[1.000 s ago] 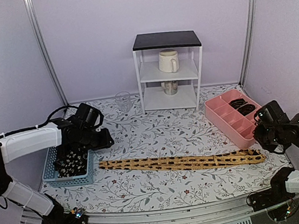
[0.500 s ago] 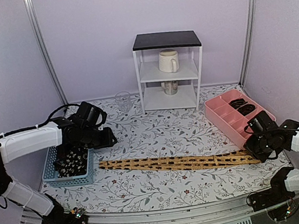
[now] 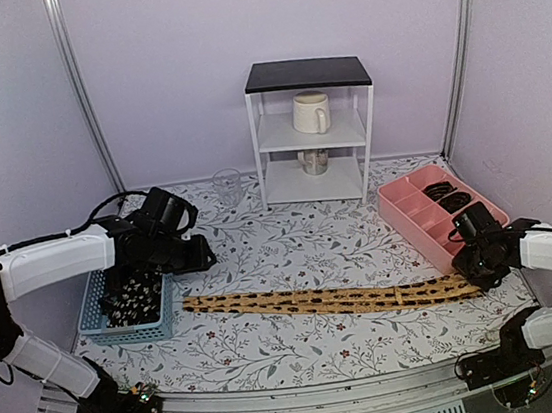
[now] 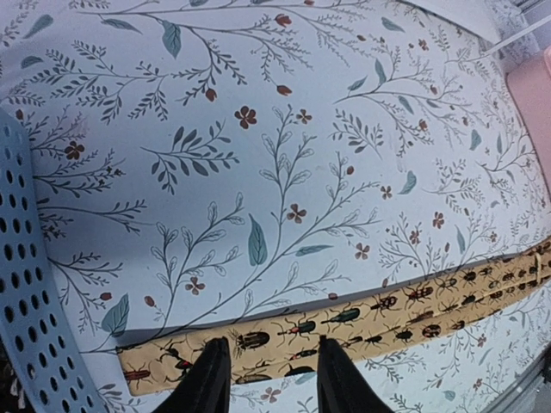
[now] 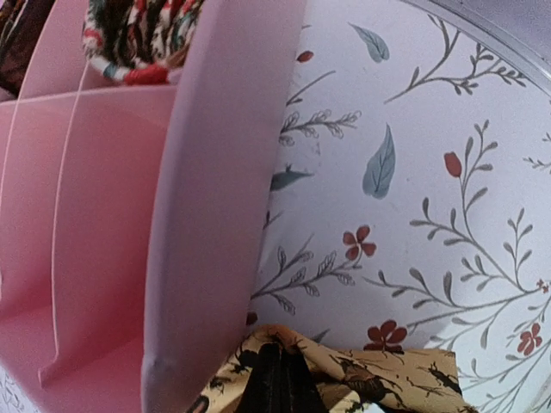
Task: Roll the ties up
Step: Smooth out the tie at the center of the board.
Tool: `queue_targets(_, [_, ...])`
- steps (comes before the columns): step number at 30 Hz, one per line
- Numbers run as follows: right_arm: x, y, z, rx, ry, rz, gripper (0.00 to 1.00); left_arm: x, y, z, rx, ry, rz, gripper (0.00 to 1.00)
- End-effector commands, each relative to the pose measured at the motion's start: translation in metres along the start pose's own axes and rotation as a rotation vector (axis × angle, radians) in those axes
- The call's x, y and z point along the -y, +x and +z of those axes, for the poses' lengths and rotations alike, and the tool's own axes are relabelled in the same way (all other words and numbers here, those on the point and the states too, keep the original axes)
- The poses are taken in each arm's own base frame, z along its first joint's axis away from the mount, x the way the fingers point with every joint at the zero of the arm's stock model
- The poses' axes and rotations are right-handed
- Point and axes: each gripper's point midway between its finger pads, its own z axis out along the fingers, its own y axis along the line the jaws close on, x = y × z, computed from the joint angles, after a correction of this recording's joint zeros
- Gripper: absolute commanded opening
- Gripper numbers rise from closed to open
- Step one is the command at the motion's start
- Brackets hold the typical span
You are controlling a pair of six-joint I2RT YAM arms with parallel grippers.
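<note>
A tan-orange tie (image 3: 333,299) with dark beetle shapes lies flat across the front of the table. Its left end (image 4: 258,340) shows in the left wrist view. My left gripper (image 4: 272,361) hovers well above that end, part open, without touching it. In the top view the left gripper (image 3: 189,256) sits beside the basket. My right gripper (image 3: 478,275) is down at the tie's right end, and its dark fingers (image 5: 274,383) are shut with the tan fabric (image 5: 379,374) bunched around them. Black speckled ties (image 3: 130,293) fill the blue basket (image 3: 95,332).
The pink divided tray (image 3: 410,218) stands right beside the right gripper, its wall (image 5: 215,172) close by, with rolled ties (image 3: 441,190) inside. At the back, a white shelf (image 3: 306,74) holds a mug (image 3: 310,113) and a jar (image 3: 315,161). A clear glass (image 3: 227,185) stands to its left.
My right gripper came down and leftwards onto the tie's right end and shut on it. The left arm has hardly moved.
</note>
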Motion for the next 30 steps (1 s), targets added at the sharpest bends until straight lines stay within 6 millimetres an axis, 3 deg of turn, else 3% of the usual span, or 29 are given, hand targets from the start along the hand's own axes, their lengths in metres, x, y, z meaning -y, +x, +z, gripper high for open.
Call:
queue_targets(1, [-0.004,-0.016,0.016,0.046,-0.014,-0.015,0.00,0.005,-0.003,0.002,0.001,0.001,0.019,0.35])
queue_targets(10, [0.020,-0.015,0.039,0.001,0.042,0.082,0.00,0.010,-0.005,0.007,-0.008,0.007,0.018,0.34])
queue_targets(16, [0.026,-0.022,0.042,-0.012,0.061,0.140,0.00,0.012,-0.005,0.009,-0.012,0.004,0.024,0.34])
queue_targets(20, [0.001,-0.046,0.014,0.012,0.005,0.092,0.00,0.011,-0.003,0.011,-0.015,0.002,0.026,0.34])
queue_targets(24, [0.010,-0.060,-0.027,0.003,0.101,0.192,0.00,0.011,-0.002,0.010,-0.008,0.000,0.033,0.34])
queue_targets(27, [0.013,-0.052,-0.039,-0.057,0.113,0.213,0.00,0.011,0.000,0.009,-0.001,0.010,0.032,0.35])
queue_targets(30, [0.019,-0.028,-0.037,-0.153,0.093,0.244,0.00,0.013,0.002,0.009,-0.002,0.026,0.033,0.35])
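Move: The right hand, fingers shut, is already at the folded right end of the tie: the end's middle lies about 1 cm to its right, 2 cm back and 3 cm below. The pink box is centred some 15 cm ahead and 6 cm to the left, with the dark rolls in it about 22 cm ahead and 5 cm left. From the idle left hand, the tie's right end is roughly 55 cm to the right, 8 cm back and 11 cm down. With its fingers kept shut and set in the fold of the tie's right end, the right hand pushes that end outward to its right, about 4 cm, while sinking some 3 cm towards the table and turning slightly clockwise. It then leaves the fold and lifts quickly, about 10 cm, drifting a couple of centimetres forward so that the fingers stand clear above the tie, beside the near end of the pink box. ##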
